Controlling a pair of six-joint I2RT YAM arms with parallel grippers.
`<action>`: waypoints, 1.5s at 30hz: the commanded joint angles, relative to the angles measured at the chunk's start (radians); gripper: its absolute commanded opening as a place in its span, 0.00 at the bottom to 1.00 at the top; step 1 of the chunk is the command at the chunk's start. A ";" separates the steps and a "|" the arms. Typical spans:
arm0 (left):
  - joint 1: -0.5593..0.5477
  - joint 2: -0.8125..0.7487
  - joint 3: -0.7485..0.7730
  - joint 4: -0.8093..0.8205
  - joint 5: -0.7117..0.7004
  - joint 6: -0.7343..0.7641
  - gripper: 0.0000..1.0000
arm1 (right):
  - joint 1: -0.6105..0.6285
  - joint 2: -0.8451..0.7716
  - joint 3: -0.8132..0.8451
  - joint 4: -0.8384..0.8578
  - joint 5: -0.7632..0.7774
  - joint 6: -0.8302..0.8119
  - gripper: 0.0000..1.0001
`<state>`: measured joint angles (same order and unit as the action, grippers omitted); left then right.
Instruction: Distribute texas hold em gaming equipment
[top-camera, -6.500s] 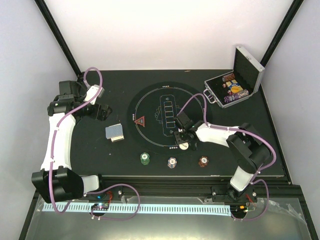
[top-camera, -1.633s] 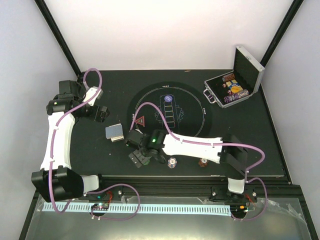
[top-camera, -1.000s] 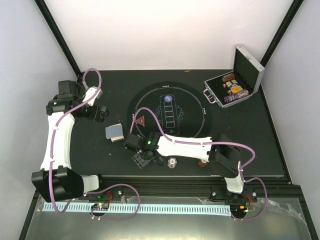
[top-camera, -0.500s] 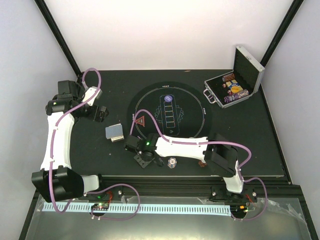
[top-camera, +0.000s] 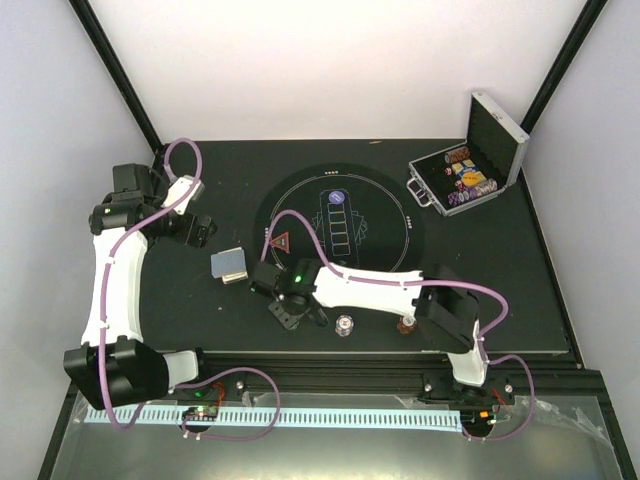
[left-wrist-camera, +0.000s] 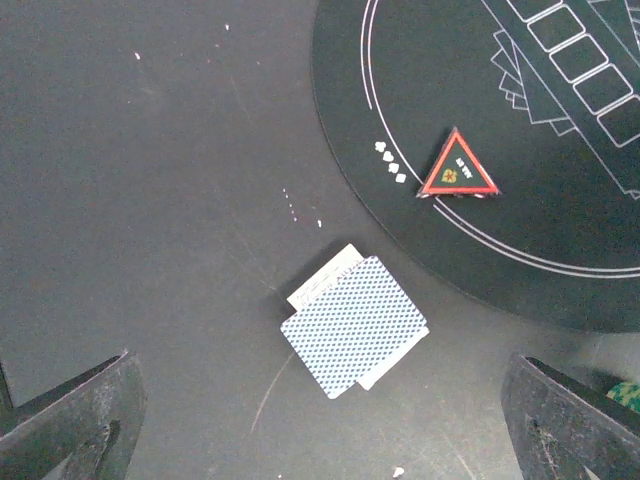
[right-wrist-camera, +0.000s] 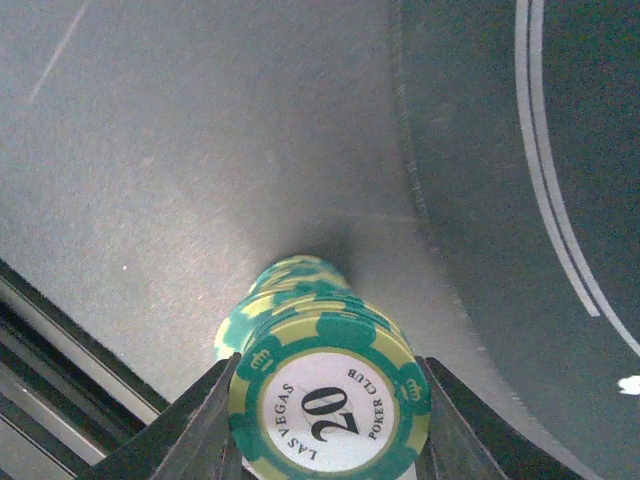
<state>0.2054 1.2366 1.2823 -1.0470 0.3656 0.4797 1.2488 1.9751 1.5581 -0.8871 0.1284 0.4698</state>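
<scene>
A stack of green chips stands on the table just off the mat's left edge. My right gripper is shut on it, one finger against each side. In the top view that gripper covers the stack near the front edge. A purple-white chip stack and a red-brown one stand to its right. The blue-backed cards lie in a small pile left of the mat. A red triangle marker and a purple button disc rest on the mat. My left gripper hangs open above the cards.
The round black mat with white outlines fills the table's middle. An open silver case with more chips sits at the back right. The right arm stretches low across the front of the mat. A black rail runs along the near edge.
The right gripper's jaws have narrowed onto the green chip stack, after the arm swung left across the mat's front. The left arm has barely moved.
</scene>
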 joint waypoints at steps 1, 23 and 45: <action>0.036 -0.010 -0.014 -0.015 0.043 0.089 0.99 | -0.079 -0.097 0.059 -0.025 0.016 -0.024 0.31; 0.101 -0.044 -0.080 -0.039 0.132 0.131 0.99 | -0.414 0.367 0.530 -0.088 -0.050 -0.184 0.26; 0.101 -0.027 -0.024 -0.044 0.125 0.123 0.99 | -0.417 0.594 0.733 -0.082 -0.181 -0.129 0.26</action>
<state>0.3012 1.2064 1.2152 -1.0706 0.4728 0.5995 0.8288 2.5214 2.2406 -0.9928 0.0174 0.3130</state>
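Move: The right hand, pinching a few green chips, is right over the rest of the green stack, which lies 1 cm back and 5 cm below. The ALL IN triangle it heads for is about 22 cm ahead, 3 cm left and 6 cm down. The playing cards lie some 15 cm ahead and 13 cm left, the white chip stack 12 cm right and 3 cm back. From the left hand, the triangle is about 7 cm ahead, 17 cm right and 22 cm down. Keep the green chips pinched and swing the right gripper forward about 22 cm, arching roughly 8 cm up off the stack and then sinking to just above the mat beside the ALL IN triangle's right side. Turn some 15 degrees clockwise on the way, then ease nearly 3 cm left at low height, up against the triangle. ##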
